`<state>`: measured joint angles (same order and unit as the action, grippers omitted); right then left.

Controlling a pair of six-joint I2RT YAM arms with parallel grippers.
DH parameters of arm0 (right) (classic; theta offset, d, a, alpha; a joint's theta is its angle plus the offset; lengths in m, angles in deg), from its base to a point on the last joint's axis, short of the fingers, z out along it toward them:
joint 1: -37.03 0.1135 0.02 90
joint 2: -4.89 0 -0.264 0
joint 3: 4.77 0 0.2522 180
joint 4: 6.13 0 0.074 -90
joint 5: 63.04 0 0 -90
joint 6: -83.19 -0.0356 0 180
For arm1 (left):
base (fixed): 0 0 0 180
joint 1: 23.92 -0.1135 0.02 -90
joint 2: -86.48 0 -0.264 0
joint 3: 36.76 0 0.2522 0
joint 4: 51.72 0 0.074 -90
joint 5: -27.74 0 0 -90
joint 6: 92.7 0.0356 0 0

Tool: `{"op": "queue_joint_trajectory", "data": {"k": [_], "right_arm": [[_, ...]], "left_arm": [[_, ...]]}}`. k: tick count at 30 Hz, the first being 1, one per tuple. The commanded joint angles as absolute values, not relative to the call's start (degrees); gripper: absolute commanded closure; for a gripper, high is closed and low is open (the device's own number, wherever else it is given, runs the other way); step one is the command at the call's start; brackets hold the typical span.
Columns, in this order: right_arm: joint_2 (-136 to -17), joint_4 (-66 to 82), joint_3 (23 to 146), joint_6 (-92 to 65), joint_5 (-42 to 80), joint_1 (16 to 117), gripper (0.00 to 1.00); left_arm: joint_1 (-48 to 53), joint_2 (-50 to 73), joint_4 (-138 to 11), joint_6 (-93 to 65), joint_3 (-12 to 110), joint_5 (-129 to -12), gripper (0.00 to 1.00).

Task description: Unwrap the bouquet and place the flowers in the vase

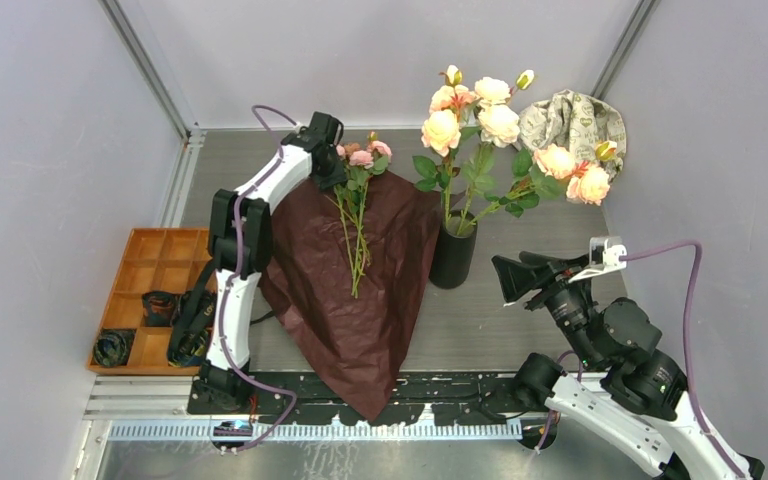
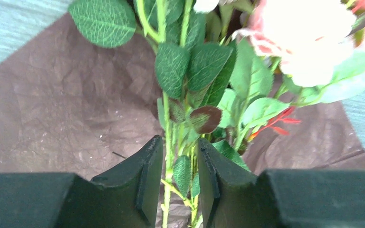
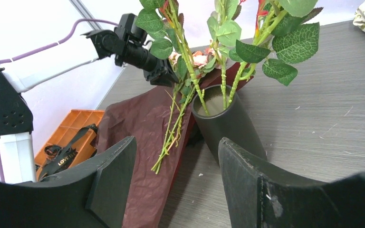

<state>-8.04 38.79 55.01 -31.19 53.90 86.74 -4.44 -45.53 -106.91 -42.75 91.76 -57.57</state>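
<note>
The dark red wrapping paper (image 1: 360,290) lies spread flat on the table. On it rest a few pink flowers (image 1: 357,215), heads toward the back. My left gripper (image 1: 335,172) reaches down just below those heads; in the left wrist view its fingers (image 2: 147,175) stand close on either side of the green stems (image 2: 167,118), pressing them together. The black vase (image 1: 452,255) stands upright at the paper's right edge with several peach and cream roses (image 1: 495,120) in it. My right gripper (image 1: 505,278) hovers open to the right of the vase (image 3: 230,126), nothing between its fingers.
An orange compartment tray (image 1: 155,262) at the left holds coiled black ribbon (image 1: 175,315). A beige patterned cloth (image 1: 575,120) lies crumpled at the back right. Grey walls close in the table on three sides.
</note>
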Motion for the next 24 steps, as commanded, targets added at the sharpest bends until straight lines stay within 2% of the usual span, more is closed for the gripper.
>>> {"op": "queue_joint_trajectory", "data": {"k": [1,7,15,19,24], "right_arm": [[-6.9,37.5,54.9,-32.1,54.1,86.9,0.31],[-5.3,39.0,55.3,-32.8,54.6,86.9,0.31],[-3.8,40.3,55.4,-33.2,55.9,87.0,0.31],[-4.1,40.5,55.4,-33.4,55.8,86.9,0.31],[-3.8,40.8,55.5,-33.6,56.1,86.9,0.31]], "left_arm": [[-4.9,-48.3,-108.9,-41.6,98.5,-54.9,0.66],[-5.5,-53.1,-112.6,-40.9,104.6,-53.2,0.70],[-6.1,-54.0,-112.3,-40.8,103.4,-52.8,0.72],[-6.4,-54.5,-112.6,-40.7,103.9,-53.2,0.79],[-6.5,-52.5,-113.2,-40.6,103.3,-52.1,0.96]]}}
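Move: The leftmost pink rose's stem, lying on the dark wrapping paper, is what I go for: about 2 cm ahead of my left hand, 1 cm left and 3 cm below. The nearer pink head is some 6 cm ahead and 4 cm right; the vase stands about 21 cm right and 14 cm back. From my right hand, the stem is roughly 38 cm ahead, 32 cm left and 29 cm down. I ease my left hand forward about 3 cm along the stems towards the heads, with a slight lift. Then I sink it some 3 cm and shift 2 cm left, bringing the stem between the fingertips. Fingers still pointing steeply down, I close them from about a third open to nearly shut, pinching the leafy stem. ##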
